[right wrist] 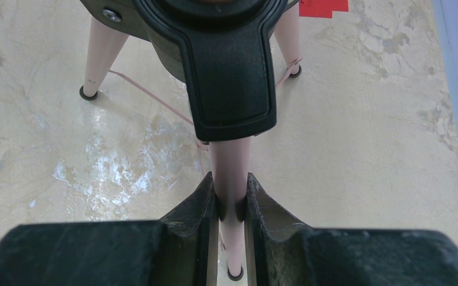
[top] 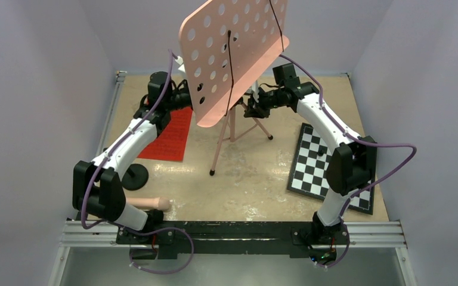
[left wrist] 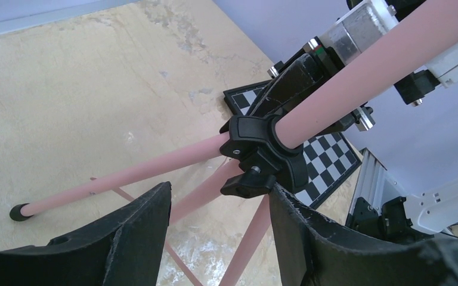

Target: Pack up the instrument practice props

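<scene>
The pink music stand stands at mid-table on its tripod legs, with its perforated desk tilted high. My right gripper is shut on one pink leg just below the black collar. My left gripper is open at the stand's black clamp hub. The clamp knob lies between the fingers, against the right one and apart from the left. The red sheet-music pages lie flat on the left. A pink rod and a separate black round disc lie near the left arm's base.
A black-and-white checkerboard lies on the right, under the right arm's elbow. The tilted desk hides my left gripper's fingers in the top view. Purple walls close in the table on three sides. A metal rail runs along the near edge.
</scene>
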Motion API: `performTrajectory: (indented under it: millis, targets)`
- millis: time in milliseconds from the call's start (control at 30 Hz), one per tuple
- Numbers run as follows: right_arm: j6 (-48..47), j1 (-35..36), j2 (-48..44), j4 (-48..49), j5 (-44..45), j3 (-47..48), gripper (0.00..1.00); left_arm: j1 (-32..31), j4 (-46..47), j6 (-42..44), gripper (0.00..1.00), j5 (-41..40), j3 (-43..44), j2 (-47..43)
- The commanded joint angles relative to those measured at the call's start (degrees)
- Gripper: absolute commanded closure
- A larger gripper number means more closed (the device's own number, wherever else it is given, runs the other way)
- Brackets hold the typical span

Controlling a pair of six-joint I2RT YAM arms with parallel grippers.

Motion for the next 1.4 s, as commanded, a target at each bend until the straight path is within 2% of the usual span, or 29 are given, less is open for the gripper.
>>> performTrajectory:
  millis: [0,533,1033,1233,1367]
  targets:
    - [2.1,0.1,-0.4,-0.7,2.9,-0.7,1.00,0.1,2.8,-2.6,0.35,-0.2,2.8,-0.3]
    - [2.0,0.3,-1.2,-0.9,3.1,-1.8,1.00,1.8,2.3,-5.0,0.34,-3.7,5.1,3.5]
    - [2.6,0.4,-0.9,-0.6,2.9,-1.4,1.00,2.3,0.9,-4.5,0.34,-4.2,1.6,5.5]
    - [3.5,0.4,-0.9,-0.6,2.5,-1.4,1.00,2.9,-3.7,-0.2,0.34,-5.2,0.8,3.4]
    - [4.0,0.4,-0.9,-0.6,2.1,-1.7,1.00,7.1,-8.8,3.4,0.32,-2.3,-1.8,-0.9]
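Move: The left hand is open beside the tripod's hub, which is about 5 cm to its right, 1 cm ahead and level with it. The lower centre column, where the hand seems bound, lies 6 cm right, 2 cm ahead and 8 cm below. The red sheets lie roughly 17 cm left, 7 cm back and 28 cm down on the table. From the right hand, the column is about 5 cm left, level fore and aft, and 4 cm lower. While the right hand still pinches a tripod leg just below the hub and stays in place, the left hand works around the hub with open fingers. It rises slightly and goes forward some 4 cm, then sinks about 5 cm from there, drifting left, towards the legs and lower column. Its wrist tips down and turns counter-clockwise, each under 10 degrees; no left-hand touch can be made out. ##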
